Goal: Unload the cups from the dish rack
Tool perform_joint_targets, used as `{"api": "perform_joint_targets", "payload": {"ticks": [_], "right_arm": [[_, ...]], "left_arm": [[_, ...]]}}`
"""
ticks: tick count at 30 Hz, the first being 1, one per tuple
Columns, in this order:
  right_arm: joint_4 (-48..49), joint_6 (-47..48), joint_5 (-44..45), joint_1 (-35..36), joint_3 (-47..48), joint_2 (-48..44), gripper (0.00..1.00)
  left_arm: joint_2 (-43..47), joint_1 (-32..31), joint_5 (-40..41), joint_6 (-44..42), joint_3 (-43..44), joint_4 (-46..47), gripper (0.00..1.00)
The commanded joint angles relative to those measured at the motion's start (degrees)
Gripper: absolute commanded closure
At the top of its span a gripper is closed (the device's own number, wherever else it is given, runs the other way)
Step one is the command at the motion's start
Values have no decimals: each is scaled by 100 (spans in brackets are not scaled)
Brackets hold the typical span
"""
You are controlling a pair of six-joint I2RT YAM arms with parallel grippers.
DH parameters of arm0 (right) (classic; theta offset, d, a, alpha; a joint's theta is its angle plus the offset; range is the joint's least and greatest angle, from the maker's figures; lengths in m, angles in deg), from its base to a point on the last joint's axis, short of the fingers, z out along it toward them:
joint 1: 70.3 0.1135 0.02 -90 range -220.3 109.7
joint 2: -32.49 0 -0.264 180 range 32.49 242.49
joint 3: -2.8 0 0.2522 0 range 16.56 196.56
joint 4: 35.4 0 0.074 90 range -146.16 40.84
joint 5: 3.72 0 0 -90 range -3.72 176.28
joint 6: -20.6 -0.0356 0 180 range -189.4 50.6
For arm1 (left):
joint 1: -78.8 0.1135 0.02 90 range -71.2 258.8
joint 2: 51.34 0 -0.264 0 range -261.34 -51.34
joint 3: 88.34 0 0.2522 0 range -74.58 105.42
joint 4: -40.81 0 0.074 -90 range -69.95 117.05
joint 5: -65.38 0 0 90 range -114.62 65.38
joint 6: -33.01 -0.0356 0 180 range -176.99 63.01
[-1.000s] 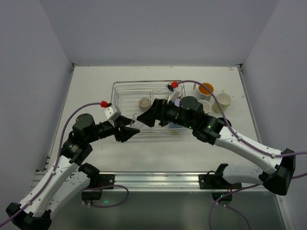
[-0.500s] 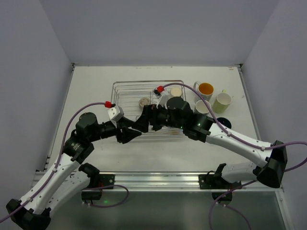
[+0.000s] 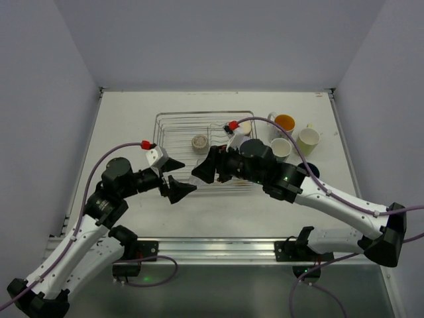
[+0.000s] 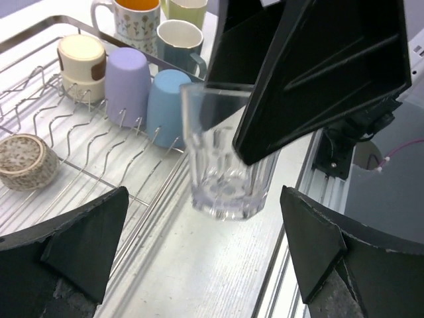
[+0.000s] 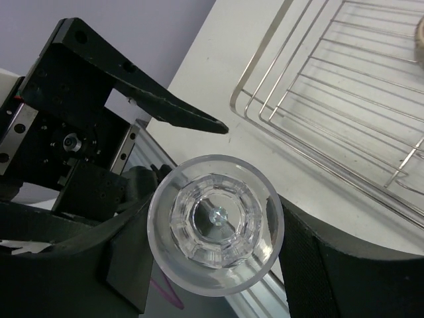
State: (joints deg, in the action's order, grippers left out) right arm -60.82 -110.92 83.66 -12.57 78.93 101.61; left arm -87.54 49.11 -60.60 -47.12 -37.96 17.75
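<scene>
My right gripper (image 3: 202,170) is shut on a clear glass cup (image 5: 215,222), one finger on each side of it, just in front of the dish rack's (image 3: 179,126) near edge. My left gripper (image 3: 181,177) is open, its jaws spread wide, facing the glass (image 4: 228,159), which hangs between and just beyond its fingertips (image 4: 99,225). In the rack a cream cup (image 4: 81,63), a lavender cup (image 4: 128,83) and a light blue cup (image 4: 167,99) stand side by side, and a small speckled cup (image 4: 23,161) sits apart.
Right of the rack stand a white mug with orange inside (image 3: 285,123), a yellow-green cup (image 3: 308,138), a teal cup (image 3: 281,147) and a dark blue cup (image 3: 309,171). An aluminium rail (image 3: 218,246) runs along the near table edge.
My right gripper carried the glass left out of the rack toward my left gripper, then drew back slightly. My left gripper's jaws have spread wider.
</scene>
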Motion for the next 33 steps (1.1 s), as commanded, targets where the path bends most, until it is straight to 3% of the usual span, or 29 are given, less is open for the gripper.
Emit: {"api": "perform_joint_targets", "payload": {"ticks": [1,9,14,20,24,33], "right_arm": [[-81,126,594,10,-145,-478,68],[-267,47,963,80,-1260,-1391,69],[-398,-49,2639,904,-2184,-1894,69],[-249,-620,3976,1433,-2695,-1167,68],[-30,-875,4417,1486,-2800,-630,68],[296,-1218,4489,1513,-3046,-101,65]], "left_arm": [[157,-28,294,24,100,104,0],[211,-28,636,234,100,95,0],[-386,-28,1910,559,371,-378,0],[-1186,-28,2745,1095,670,-362,0],[-1696,-28,3246,1342,794,-196,0],[-3198,-28,3967,1430,1128,446,6]]}}
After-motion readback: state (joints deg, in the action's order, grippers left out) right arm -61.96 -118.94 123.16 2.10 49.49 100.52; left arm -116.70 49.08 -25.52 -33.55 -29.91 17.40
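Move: The speckled cup my empty left hand goes for stands in the rack about 25 cm ahead, 5 cm to its right and 20 cm below. The blue cup is some 17 cm ahead and 23 cm right of this hand, with the purple cup about 6 cm beyond the blue one. My right hand already holds the clear glass; its way leads to bare table in front of the rack, roughly 10 cm right, 2 cm back and 27 cm below, the blue cup lying 15 cm ahead and 14 cm right of this hand. Keeping my grip on the glass, I swing my right hand about 10 cm right, away from my left, and sink it some 20 cm to the table in front of the rack, tipping its fingers steeply down. My left, wide open, lifts slightly, then reaches about 13 cm forward and 10 cm down over the rack towards the speckled cup, turning counter-clockwise and tipping down. ##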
